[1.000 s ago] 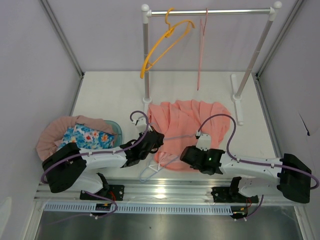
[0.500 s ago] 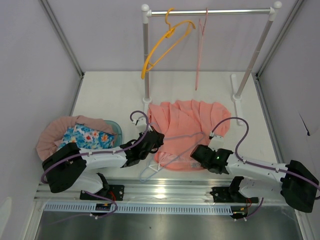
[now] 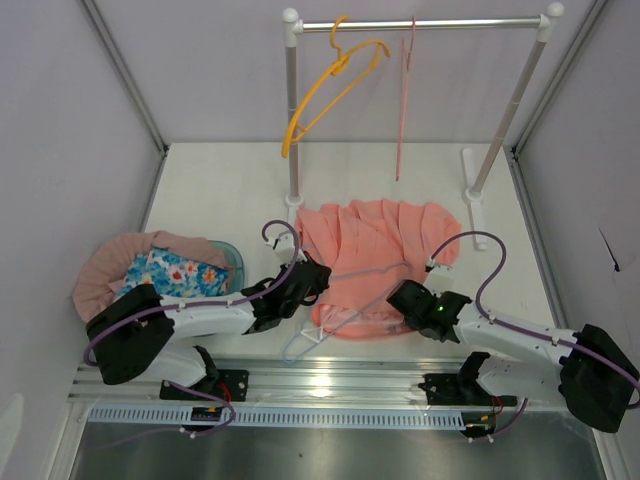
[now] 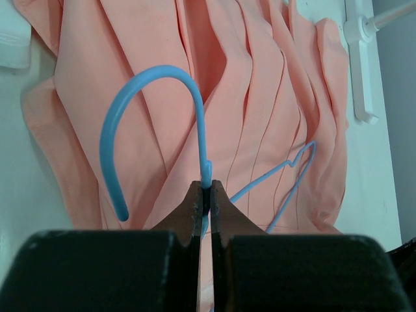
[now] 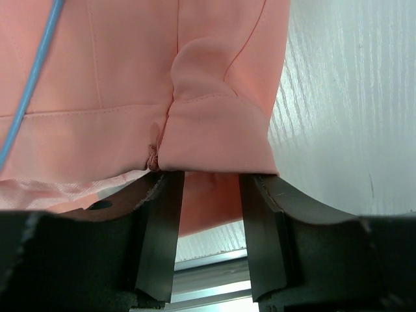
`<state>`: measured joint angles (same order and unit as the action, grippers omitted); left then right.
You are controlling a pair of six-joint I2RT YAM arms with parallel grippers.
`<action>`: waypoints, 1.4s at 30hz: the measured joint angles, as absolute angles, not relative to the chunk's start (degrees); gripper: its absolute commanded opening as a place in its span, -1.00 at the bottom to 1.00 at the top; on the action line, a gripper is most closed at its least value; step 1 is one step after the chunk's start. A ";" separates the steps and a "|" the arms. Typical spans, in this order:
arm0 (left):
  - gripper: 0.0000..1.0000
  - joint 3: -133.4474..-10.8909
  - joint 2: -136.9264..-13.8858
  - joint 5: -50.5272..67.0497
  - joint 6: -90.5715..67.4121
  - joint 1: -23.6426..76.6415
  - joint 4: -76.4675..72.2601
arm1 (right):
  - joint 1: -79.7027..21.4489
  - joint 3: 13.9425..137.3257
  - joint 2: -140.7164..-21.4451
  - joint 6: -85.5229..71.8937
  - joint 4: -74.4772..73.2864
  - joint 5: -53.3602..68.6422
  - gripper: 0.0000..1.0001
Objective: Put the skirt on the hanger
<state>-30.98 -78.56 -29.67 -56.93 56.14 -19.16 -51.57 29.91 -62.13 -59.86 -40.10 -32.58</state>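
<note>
A salmon pink pleated skirt (image 3: 375, 250) lies flat on the table in front of the rack. A light blue wire hanger (image 3: 345, 308) lies on its near part. My left gripper (image 3: 308, 285) is shut on the hanger's neck, just below the hook (image 4: 156, 110), over the skirt's left side (image 4: 253, 97). My right gripper (image 3: 402, 300) is open at the skirt's near right edge. In the right wrist view the hemmed corner of the skirt (image 5: 214, 146) lies at the tips of the spread fingers (image 5: 159, 214), and the hanger wire (image 5: 32, 84) crosses the cloth at the left.
A clothes rack (image 3: 420, 23) stands at the back with a yellow hanger (image 3: 330, 85) and a thin pink hanger (image 3: 403, 90) on its rail. Its white foot (image 3: 474, 195) lies right of the skirt. A basket of clothes (image 3: 165, 272) sits at the left.
My right gripper has moved to the right along the skirt's near edge, to its right corner. My left gripper stays shut on the hanger's neck.
</note>
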 measured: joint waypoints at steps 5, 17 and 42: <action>-1.00 -30.98 -78.76 -29.61 -56.93 56.14 -19.29 | -50.76 29.91 -62.89 -59.27 -38.44 -33.41 -0.42; -1.00 -30.98 -78.89 -29.58 -56.90 56.14 -19.68 | -49.56 30.02 -66.54 -58.46 -37.06 -34.74 -0.46; -1.00 -30.92 -79.11 -27.88 -52.90 56.14 -24.43 | -49.04 39.46 -54.76 -50.35 -39.44 -26.13 -1.00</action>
<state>-30.92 -79.11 -27.88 -52.90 56.14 -24.43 -49.04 39.46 -54.76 -50.35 -39.44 -26.13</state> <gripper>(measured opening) 0.040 0.010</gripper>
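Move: The skirt's waistband edge near the side seam lies just ahead of the open right gripper, about 2 cm forward and 1 cm lower. The zip pull is some 2 cm to the left of that spot and level with it front to back. The blue hanger's far shoulder bend lies about 12 cm ahead of the right hand, hardly to either side. From the left hand, which holds the hanger by its neck, that waistband edge is about 18 cm right, 10 cm back and 7 cm lower. Ease the right gripper forward about 1.5 cm and slightly down onto the waistband edge, shut the fingers to pinch the cloth beside the zip pull, then lift it about 8 cm while carrying it some 5 cm left towards the hanger, rolling the wrist a little. Keep the left fingers shut on the hanger's neck, raising it only slightly near the end. ##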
